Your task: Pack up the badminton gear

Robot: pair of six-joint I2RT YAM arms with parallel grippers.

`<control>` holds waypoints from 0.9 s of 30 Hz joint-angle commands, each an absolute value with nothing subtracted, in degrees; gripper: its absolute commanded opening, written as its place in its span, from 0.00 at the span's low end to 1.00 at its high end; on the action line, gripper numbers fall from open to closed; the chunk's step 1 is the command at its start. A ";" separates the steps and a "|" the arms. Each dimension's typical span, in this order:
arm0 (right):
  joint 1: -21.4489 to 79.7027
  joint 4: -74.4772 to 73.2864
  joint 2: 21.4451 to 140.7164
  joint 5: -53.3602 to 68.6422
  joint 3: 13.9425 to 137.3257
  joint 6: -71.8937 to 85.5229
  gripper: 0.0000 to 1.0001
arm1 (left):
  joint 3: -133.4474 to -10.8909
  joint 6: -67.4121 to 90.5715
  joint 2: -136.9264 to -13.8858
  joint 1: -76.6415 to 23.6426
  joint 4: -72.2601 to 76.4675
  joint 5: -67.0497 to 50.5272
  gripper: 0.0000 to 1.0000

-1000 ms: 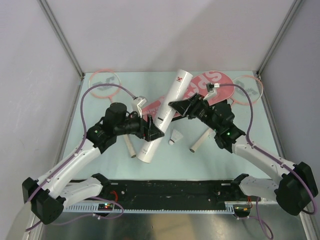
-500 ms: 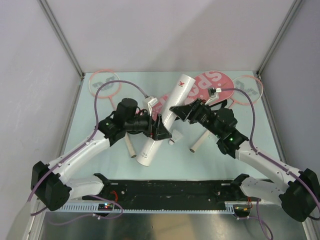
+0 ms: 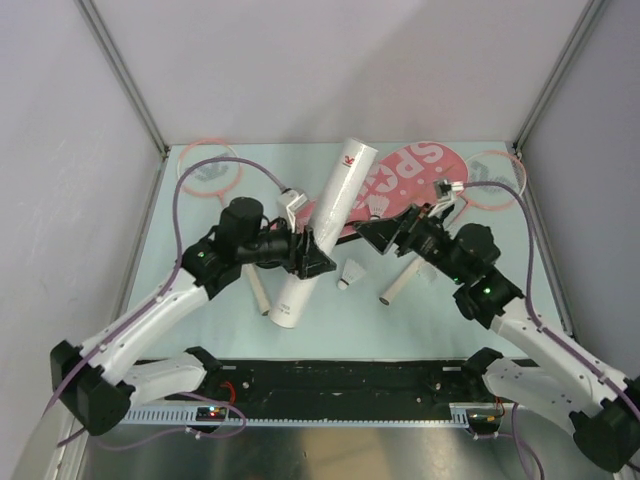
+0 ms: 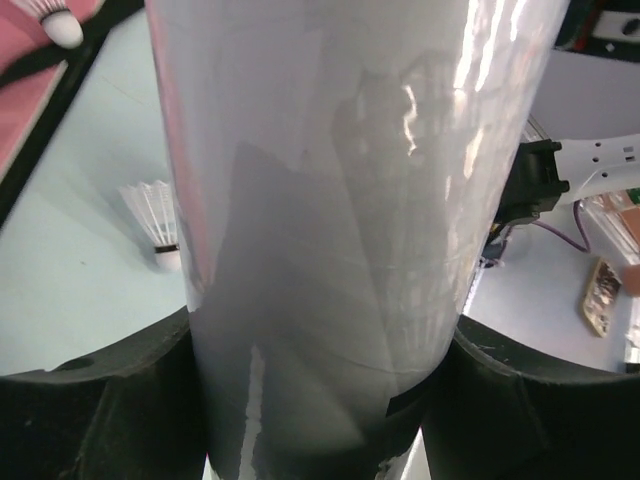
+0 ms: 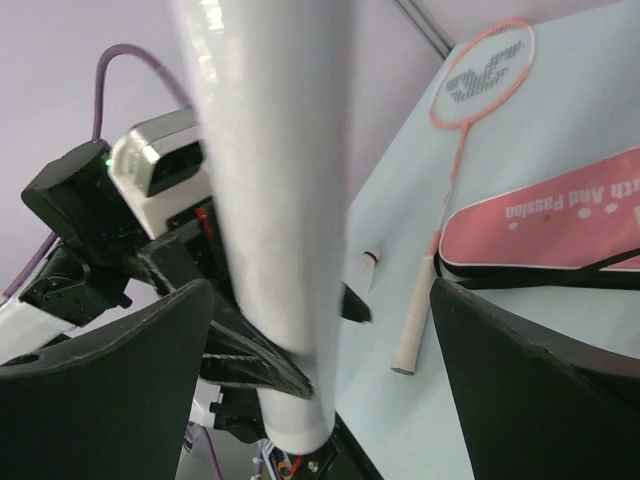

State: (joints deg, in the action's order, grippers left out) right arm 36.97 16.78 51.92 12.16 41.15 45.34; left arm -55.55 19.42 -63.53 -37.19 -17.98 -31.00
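The long white tube (image 3: 322,235) slants from near left to far right across the table's middle. My left gripper (image 3: 312,258) is shut on the tube (image 4: 330,200) below its middle, a black finger (image 4: 90,400) pressed to each side. My right gripper (image 3: 373,231) stands open just right of the tube (image 5: 270,200), touching nothing. A white shuttlecock (image 3: 348,275) lies between the arms, also seen from the left wrist (image 4: 155,215). The pink SPORT bag (image 3: 415,172) lies at the back. One pink racket (image 3: 208,167) lies far left, the other (image 3: 497,178) far right.
The pale blue table (image 3: 200,215) is walled by grey panels with metal posts at the back corners (image 3: 165,150). A black rail (image 3: 330,375) runs along the near edge. The rackets' white handles (image 3: 398,285) point toward the table's middle.
My right gripper has opened, let go of the tube and drawn back to the right. My left gripper has closed on the tube, whose far end has swung slightly left.
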 commanded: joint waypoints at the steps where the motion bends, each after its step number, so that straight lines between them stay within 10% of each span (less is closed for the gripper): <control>1: 32.57 9.63 45.33 19.93 43.37 42.52 0.95 | -54.96 11.22 -56.15 -37.10 -18.77 -29.24 0.58; 13: 23.95 -11.07 33.78 28.61 56.23 34.45 0.59 | -47.77 -8.98 -44.01 -37.94 -25.87 -22.32 0.53; 27: 23.88 -6.87 41.38 46.31 60.98 36.73 0.51 | -41.99 -30.32 -39.68 -45.44 -27.38 -11.97 0.49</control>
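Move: The tube is in the left hand; its red-marked end stands some 20 cm ahead of that hand, 10 to its right and 14 higher. From the empty right hand, that end is about 16 cm ahead, level sideways and 7 up. Far below the right hand, roughly 29 cm, lie the loose shuttlecock, 2 cm ahead and 1 right, and the pink bag, 32 ahead and 4 right. Keeping its grip around the tube, the left hand rolls some 45 degrees about its fingers, swinging the marked end up and back while drawing about 8 cm left, slightly back and, after a small rise, down. The open right hand backs off about 9 cm, rising and swinging right, narrows to half open, then eases a little left and down. ##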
